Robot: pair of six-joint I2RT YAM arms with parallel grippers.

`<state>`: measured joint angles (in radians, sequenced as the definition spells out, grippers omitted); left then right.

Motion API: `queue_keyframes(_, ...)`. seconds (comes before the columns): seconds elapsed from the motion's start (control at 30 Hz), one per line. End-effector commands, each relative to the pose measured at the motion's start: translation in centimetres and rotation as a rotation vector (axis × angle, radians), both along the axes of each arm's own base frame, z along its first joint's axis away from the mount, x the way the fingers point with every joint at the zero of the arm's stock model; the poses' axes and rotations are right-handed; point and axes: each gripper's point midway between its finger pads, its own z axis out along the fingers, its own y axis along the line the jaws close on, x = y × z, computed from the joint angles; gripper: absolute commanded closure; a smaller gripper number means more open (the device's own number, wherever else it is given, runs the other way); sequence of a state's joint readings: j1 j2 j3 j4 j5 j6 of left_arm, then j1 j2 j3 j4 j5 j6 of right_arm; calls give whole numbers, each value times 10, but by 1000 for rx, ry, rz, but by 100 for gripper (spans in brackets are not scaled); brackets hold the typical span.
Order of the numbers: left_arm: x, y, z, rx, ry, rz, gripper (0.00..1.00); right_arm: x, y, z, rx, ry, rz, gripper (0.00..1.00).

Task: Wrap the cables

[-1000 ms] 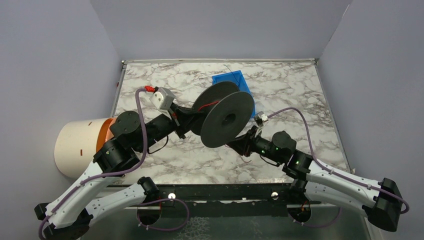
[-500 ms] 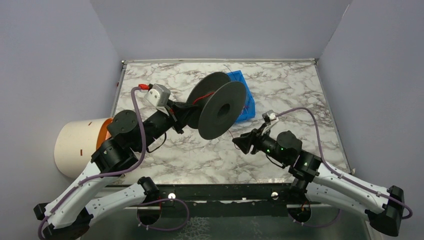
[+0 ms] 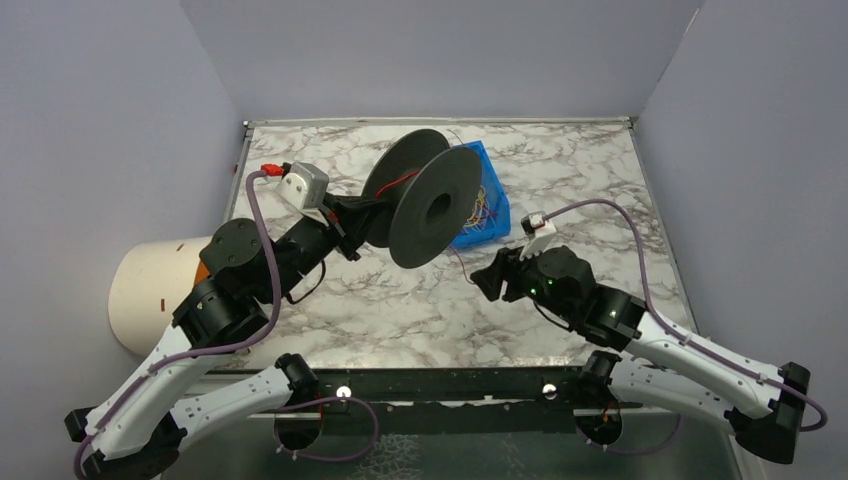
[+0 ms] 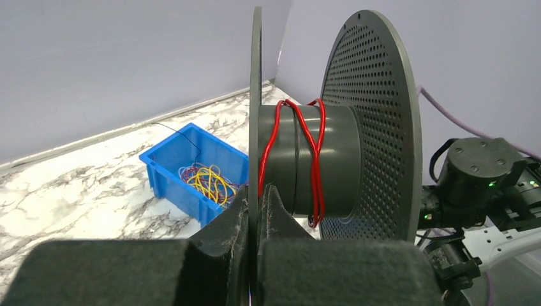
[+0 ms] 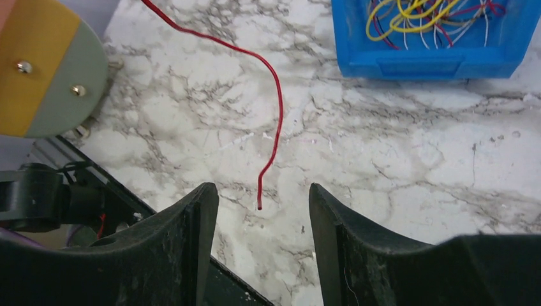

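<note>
My left gripper is shut on one flange of the black spool and holds it above the table. A red cable is wound a few turns round the spool's hub. Its loose end hangs down, the tip just in front of my right gripper, which is open and empty. More cables, yellow, red and purple, lie tangled in the blue bin.
A cream and orange cylinder stands off the table's left edge. The marble table has walls behind and on both sides. A black rail runs along the near edge.
My left gripper has carried the spool up and toward the far left, uncovering the blue bin. My right gripper has drawn back from the spool and turned, now open with the red end before it.
</note>
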<state>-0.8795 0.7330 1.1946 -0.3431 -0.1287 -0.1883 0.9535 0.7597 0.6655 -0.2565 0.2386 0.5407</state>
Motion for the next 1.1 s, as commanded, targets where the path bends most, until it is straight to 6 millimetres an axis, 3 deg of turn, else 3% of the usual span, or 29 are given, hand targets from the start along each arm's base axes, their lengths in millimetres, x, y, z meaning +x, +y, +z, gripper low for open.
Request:
queue_keyframes(0.0, -4, 15, 43, -98, -86, 36, 100, -4, 3, -12, -31, 104, -12, 42)
queue_keyframes(0.17, -2, 15, 40, -87, -80, 46, 100, -13, 19, -15, -11, 171, 51, 44)
queue_keyframes(0.67, 0, 10, 35, -75, -71, 38, 100, -10, 32, -29, -14, 218, 58, 54)
queue_keyframes(0.93, 1, 9, 30, -73, -58, 38, 100, -6, 36, -29, -7, 210, 55, 65)
queue_keyframes(1.07, 2, 9, 28, -71, -54, 41, 100, -9, 38, -33, -8, 225, 70, 80)
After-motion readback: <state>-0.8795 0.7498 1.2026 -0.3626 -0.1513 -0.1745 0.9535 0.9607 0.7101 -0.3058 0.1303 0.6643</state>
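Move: The red cable's free end hangs just off the right fingertips: about 3 cm to that hand's left, 1 cm ahead and 5 cm below. The spool stands up about 6 cm ahead of the right hand, 9 cm to its left and some 25 cm above; the blue box is roughly 22 cm straight ahead and 17 cm below. From the left hand, the cable's end lies around 14 cm to the right, 2 cm back and 26 cm below. Down about 4.5 cm, quickly at first, and then also left some 2.5 cm, the right hand goes to the red cable's dangling end, its fingers tipping downwards by about 13 degrees. The fingers narrow from over half open to about a quarter, one to each side of the cable; a touch can't be made out. The left hand stays put, still pinching the spool's flange. ##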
